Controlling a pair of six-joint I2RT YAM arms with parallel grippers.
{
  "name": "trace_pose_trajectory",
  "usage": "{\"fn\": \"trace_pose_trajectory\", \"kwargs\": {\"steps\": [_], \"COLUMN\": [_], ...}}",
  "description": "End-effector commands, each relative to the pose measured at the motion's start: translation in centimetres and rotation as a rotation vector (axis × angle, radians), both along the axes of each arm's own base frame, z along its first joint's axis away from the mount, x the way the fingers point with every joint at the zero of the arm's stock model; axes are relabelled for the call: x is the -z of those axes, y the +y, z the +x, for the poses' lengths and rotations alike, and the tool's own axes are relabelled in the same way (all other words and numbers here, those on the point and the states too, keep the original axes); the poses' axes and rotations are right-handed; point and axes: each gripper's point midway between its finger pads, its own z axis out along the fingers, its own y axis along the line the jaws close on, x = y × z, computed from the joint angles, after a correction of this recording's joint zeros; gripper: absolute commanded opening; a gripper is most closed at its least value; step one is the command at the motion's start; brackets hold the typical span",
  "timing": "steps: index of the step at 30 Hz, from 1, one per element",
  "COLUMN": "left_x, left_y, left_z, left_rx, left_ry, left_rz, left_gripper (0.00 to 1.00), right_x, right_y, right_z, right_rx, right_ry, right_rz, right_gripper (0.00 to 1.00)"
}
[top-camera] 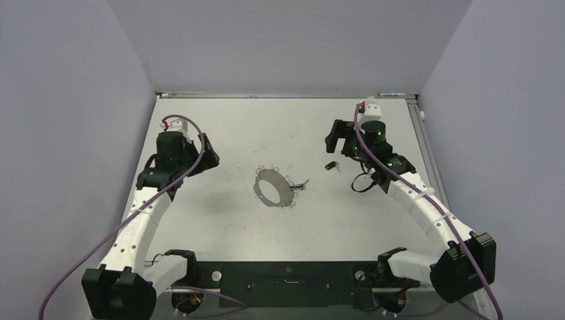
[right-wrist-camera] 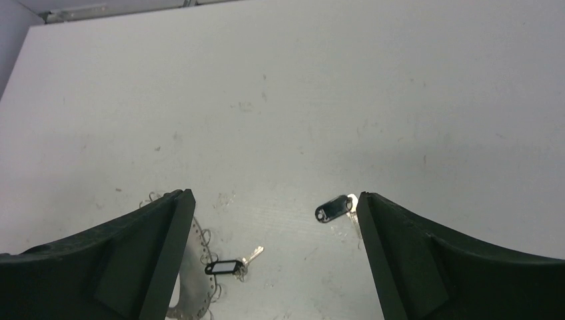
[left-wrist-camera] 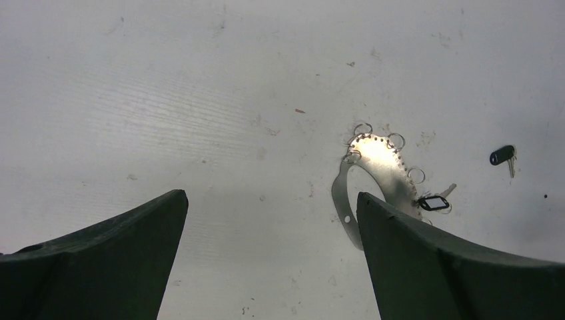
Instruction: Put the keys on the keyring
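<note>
The keyring lies flat mid-table, a grey metal hoop with small wire loops round its rim; it also shows as keyring and keyring. One black-headed key rests against its right rim, seen as key and key; whether it hangs on a loop I cannot tell. The second key lies loose further right, key, key. My left gripper hovers open left of the ring. My right gripper is open above and behind the loose key.
The white table is scuffed and bounded by grey walls, with a metal rail along the far edge. A black cable loop hangs off the right arm near the loose key.
</note>
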Motion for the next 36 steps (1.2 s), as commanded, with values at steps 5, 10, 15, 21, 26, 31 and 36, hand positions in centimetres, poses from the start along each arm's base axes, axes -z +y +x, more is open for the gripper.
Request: {"fn": "trace_pose_trajectory", "kwargs": {"steps": [5, 10, 15, 21, 26, 31, 36], "left_x": [-2.5, -2.7, -2.2, -2.3, -2.0, -1.9, -2.4], "left_y": [-1.0, -1.4, -1.3, -0.7, -0.4, -0.1, -1.4], "left_z": [0.2, 0.2, 0.3, 0.1, -0.2, -0.4, -0.3], "left_rx": [0.072, 0.070, 0.042, 0.034, 0.035, 0.035, 0.103], "left_ry": [-0.108, -0.120, -0.112, -0.116, -0.096, -0.089, -0.117], "left_rz": [0.077, 0.051, 0.032, 0.068, 0.091, 0.103, 0.066], "left_gripper": [0.96, 0.96, 0.96, 0.96, 0.96, 0.96, 1.00], "right_x": [0.0, 1.5, 2.4, 3.0, 5.7, 7.7, 10.3], "right_y": [2.8, 6.0, 10.2, 12.6, 15.1, 16.7, 17.9], "right_z": [-3.9, -5.7, -8.9, -10.2, -12.4, -13.7, -15.0], "right_rx": [-0.173, -0.294, -0.432, -0.515, -0.678, -0.783, -0.868], "right_ry": [0.043, 0.090, 0.061, 0.060, 0.120, 0.175, 0.241], "right_rz": [-0.108, -0.165, -0.289, -0.244, -0.249, -0.238, -0.279], "right_gripper": [0.96, 0.92, 0.92, 0.91, 0.88, 0.81, 0.64]}}
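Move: The keyring plate lies flat with its middle roughly 21 cm to the right hand's left, about 5 cm nearer the base and some 22 cm below. The key with the white-faced tag touches its right side, about 12 cm to the hand's left and 5 cm back; the key with the black fob is almost below, about 3 cm ahead and 1 cm right. From the left hand the plate is about 20 cm right, level with it ahead, 18 cm below. The right hand heads for the near side of the keyring plate, sweeping some 15 cm back and as far to the left, passing high over the table, and sinking about 10 cm, half of that near the end. Meanwhile the wrist swings about 45 degrees counter-clockwise and tips a little further down, and the wide-open fingers close by roughly a third, touching nothing yet. ##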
